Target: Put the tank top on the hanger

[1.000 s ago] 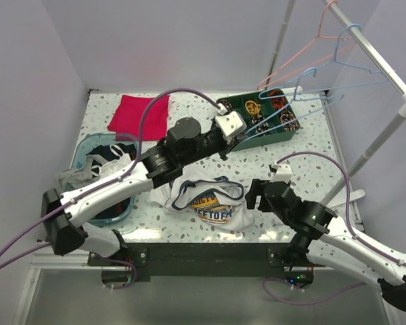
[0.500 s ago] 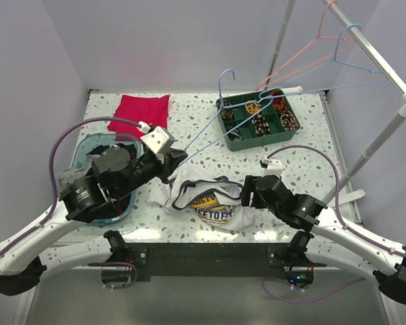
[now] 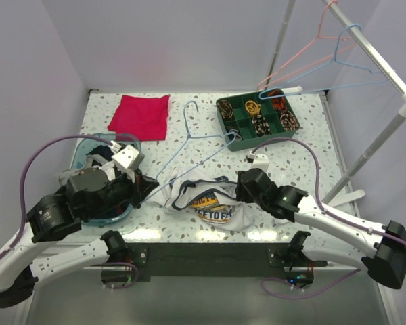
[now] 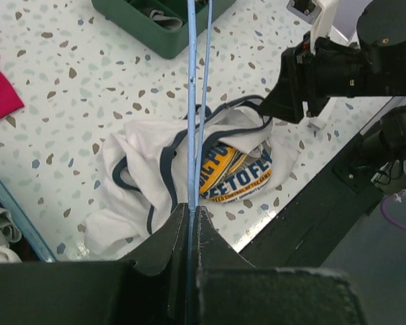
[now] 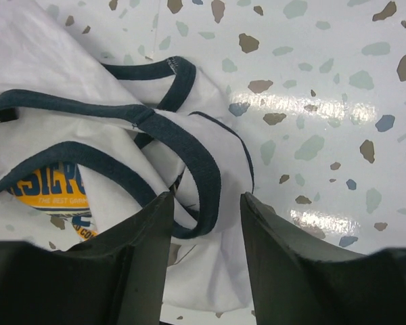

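Note:
The tank top lies crumpled at the near middle of the table, white with navy trim and a yellow-and-blue graphic. My left gripper is shut on the hanger, a light-blue wire one whose hook points to the far side above the table. In the left wrist view the wire of the hanger runs out from between my shut left gripper, above the tank top. My right gripper is at the shirt's right edge. Its jaws stand open around a navy-trimmed strap of the tank top.
A red folded cloth lies at the far left. A green compartment tray stands at the far right. A blue basin of clothes sits under my left arm. A rack pole with a pink hanger rises on the right.
My left arm has drawn back to the near left, carrying the blue hanger away from the green tray. My right gripper has moved in onto the shirt's right edge and its jaws have narrowed.

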Motion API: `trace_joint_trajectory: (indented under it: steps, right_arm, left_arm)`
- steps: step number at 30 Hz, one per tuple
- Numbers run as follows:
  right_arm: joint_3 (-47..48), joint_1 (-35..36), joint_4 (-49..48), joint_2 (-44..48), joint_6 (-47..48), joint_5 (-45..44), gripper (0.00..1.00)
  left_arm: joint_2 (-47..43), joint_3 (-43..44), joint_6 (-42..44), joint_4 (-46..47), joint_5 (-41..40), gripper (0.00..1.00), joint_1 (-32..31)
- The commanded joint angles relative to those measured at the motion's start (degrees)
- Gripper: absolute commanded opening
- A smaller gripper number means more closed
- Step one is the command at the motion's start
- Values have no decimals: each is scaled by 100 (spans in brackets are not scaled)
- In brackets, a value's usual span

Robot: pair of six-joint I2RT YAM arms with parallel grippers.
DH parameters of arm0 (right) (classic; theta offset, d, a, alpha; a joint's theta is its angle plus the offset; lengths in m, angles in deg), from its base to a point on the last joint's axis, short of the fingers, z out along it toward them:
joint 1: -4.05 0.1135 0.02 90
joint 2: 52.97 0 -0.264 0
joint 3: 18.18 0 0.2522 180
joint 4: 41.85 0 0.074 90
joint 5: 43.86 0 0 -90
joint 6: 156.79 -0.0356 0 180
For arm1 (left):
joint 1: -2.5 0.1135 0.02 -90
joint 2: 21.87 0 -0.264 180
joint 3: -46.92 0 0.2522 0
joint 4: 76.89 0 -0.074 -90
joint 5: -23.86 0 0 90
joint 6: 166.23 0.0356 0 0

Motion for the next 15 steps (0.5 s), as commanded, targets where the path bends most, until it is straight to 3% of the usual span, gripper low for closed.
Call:
trace_joint_trajectory:
  steps: [1,2,3,4,8,15]
  right_arm:
    - [169,11,-356,-327,-9,-130,42]
    - [177,20,-356,-371,17,-201,37]
    - [195,11,-312,-389,61,-262,23]
    - [256,3,-277,-424,87,-341,0]
    - [660,-41,-13,-678,395,-1000,0]
    - [1056,-734,5,-1110,922,-546,0]
  left_arm:
    - [-39,235,-334,-595,127,0,11]
    - [-30,261,-334,-631,162,0,11]
    - [-30,296,-325,-657,197,0,11]
    - [-4,323,-282,-727,232,0,11]
    - [75,481,-123,-851,338,0,11]
    - [233,639,149,-877,566,0,11]
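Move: The dark-trimmed strap of the tank top lies almost between the open fingers of my right hand, about 2 cm below and 1 cm ahead. From the same hand, the free end of the hanger hangs about 13 cm ahead, 1 cm left and 6 cm higher; the shirt's yellow print is some 9 cm left and 4 cm back; the green tray is about 25 cm ahead, 6 cm right. From my left hand, which already holds the hanger, the strap is about 8 cm ahead, 25 cm right and 21 cm below. I dip my right hand a bit under 2 cm, shut its fingers on the tank top's trimmed strap, then carry the pinched cloth forward about 4 cm and up some 3 cm towards the hanger's free end. Meanwhile my left hand keeps its grip on the hanger, drawing it back and down about 2 cm each while its fingers tip slightly downward. ##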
